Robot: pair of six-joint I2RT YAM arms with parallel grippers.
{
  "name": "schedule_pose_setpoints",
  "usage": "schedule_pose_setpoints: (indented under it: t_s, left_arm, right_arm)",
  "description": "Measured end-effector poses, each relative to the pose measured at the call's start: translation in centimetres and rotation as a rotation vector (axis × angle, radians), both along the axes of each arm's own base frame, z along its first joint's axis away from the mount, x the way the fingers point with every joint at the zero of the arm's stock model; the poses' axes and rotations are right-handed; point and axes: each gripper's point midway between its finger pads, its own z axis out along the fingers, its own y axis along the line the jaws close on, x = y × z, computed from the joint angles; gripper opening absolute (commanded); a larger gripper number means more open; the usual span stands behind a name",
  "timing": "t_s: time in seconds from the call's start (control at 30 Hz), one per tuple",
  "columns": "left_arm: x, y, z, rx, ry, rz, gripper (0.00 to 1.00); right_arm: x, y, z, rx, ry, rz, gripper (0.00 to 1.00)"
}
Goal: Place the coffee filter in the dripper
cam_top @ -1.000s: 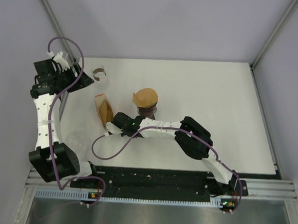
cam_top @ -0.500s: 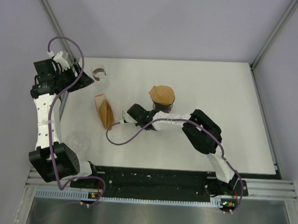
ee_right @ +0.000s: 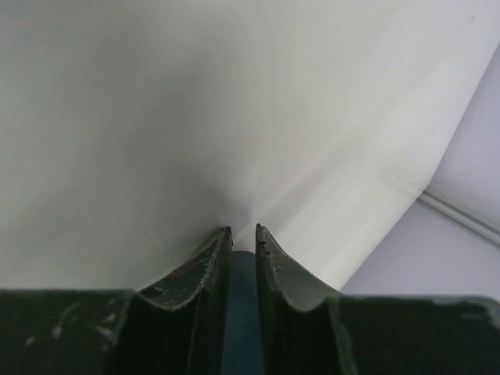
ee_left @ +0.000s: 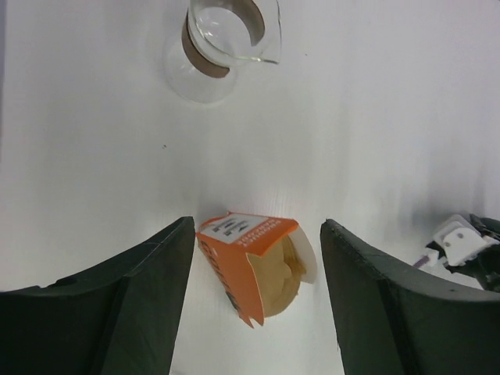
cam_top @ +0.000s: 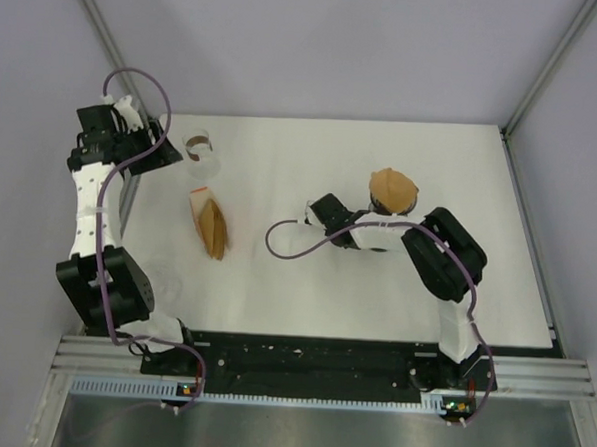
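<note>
A brown coffee filter (cam_top: 394,185) sits, open side up, on top of the dark dripper (cam_top: 389,211) right of the table's middle. My right gripper (cam_top: 376,226) is at the dripper's near side. In the right wrist view its fingers (ee_right: 243,230) are shut on a thin dark blue part, and the dripper's bowl and the filter are hidden there. My left gripper (cam_top: 146,140) hangs open at the far left. In its wrist view the fingers (ee_left: 258,226) frame an orange filter box (ee_left: 250,266) lying open on the table below.
A glass carafe (cam_top: 200,148) stands at the far left, also in the left wrist view (ee_left: 223,47). The orange filter box (cam_top: 210,224) lies left of centre. A faint clear glass item (cam_top: 156,276) sits near the left arm's base. The table's edge runs along the right (cam_top: 528,236).
My right gripper has carried the dripper, with the filter on it, to the right, from beside the filter box to right of centre. The left arm shifted slightly.
</note>
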Motion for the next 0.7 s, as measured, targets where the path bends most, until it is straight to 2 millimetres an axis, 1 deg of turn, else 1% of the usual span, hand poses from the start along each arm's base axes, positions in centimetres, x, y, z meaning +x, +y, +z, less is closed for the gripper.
schedule_pose_setpoints:
  t_s: [0.07, 0.13, 0.2, 0.3, 0.4, 0.43, 0.5, 0.6, 0.67, 0.7]
  left_arm:
    - [1.2, 0.5, -0.2, 0.034, 0.015, 0.004, 0.7]
    - [2.8, 0.9, -0.2, 0.078, 0.018, 0.002, 0.7]
    - [4.4, 1.0, -0.1, 0.117, 0.026, 0.002, 0.7]
    - [8.0, 1.4, 0.4, 0.183, 0.013, 0.006, 0.71]
    - [11.3, 2.0, -0.3, 0.244, 0.023, 0.014, 0.7]
    - [12.0, 2.1, -0.7, 0.257, 0.031, 0.017, 0.7]
    - [13.5, 2.4, -2.1, 0.279, 0.055, 0.023, 0.71]
    - [14.7, 3.1, -4.7, 0.31, 0.11, 0.043, 0.7]
    - [15.1, 3.7, -6.2, 0.328, 0.145, 0.059, 0.7]
    - [15.3, 3.9, -6.7, 0.336, 0.155, 0.065, 0.69]
  right_arm:
    - [0.2, -1.6, 0.0, -0.003, -0.006, -0.037, 0.21]
    - [0.2, -2.6, 0.1, -0.001, -0.009, -0.064, 0.24]
    - [0.2, -3.1, 0.1, 0.004, -0.009, -0.081, 0.33]
    - [0.2, -3.0, 0.6, 0.034, -0.017, -0.104, 0.45]
    - [0.1, -1.7, 1.4, 0.115, -0.006, -0.109, 0.52]
    - [0.1, -1.3, 1.7, 0.135, -0.005, -0.108, 0.54]
    - [0.0, 0.0, 3.0, 0.202, -0.011, -0.096, 0.55]
    - [-0.2, 2.1, 5.4, 0.279, -0.032, -0.067, 0.56]
    - [-0.4, 3.6, 7.4, 0.329, -0.057, -0.041, 0.56]
    - [-0.6, 4.2, 8.1, 0.346, -0.066, -0.03, 0.56]
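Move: From the left hand, the glass beaker stands about 18 cm ahead, 4 cm to the right and 21 cm lower. The filter box lies nearly level with that hand, roughly 8 cm to its right and 24 cm below. The right hand still has the carafe by its side, the carafe's middle some 7 cm to the right and 2 cm ahead at about the hand's height, with the dripper and coffee filter about 12 cm above it. Slide the carafe the last 3 cm to the right with the right gripper, then open the fingers to let go of it and back off up and to the left, rolling the wrist about 20 degrees so its left side rises. Meanwhile send the open left gripper quickly some 15 cm forward towards the glass beaker, left side rolling up, then sink about 7 cm, drifting slightly left. ##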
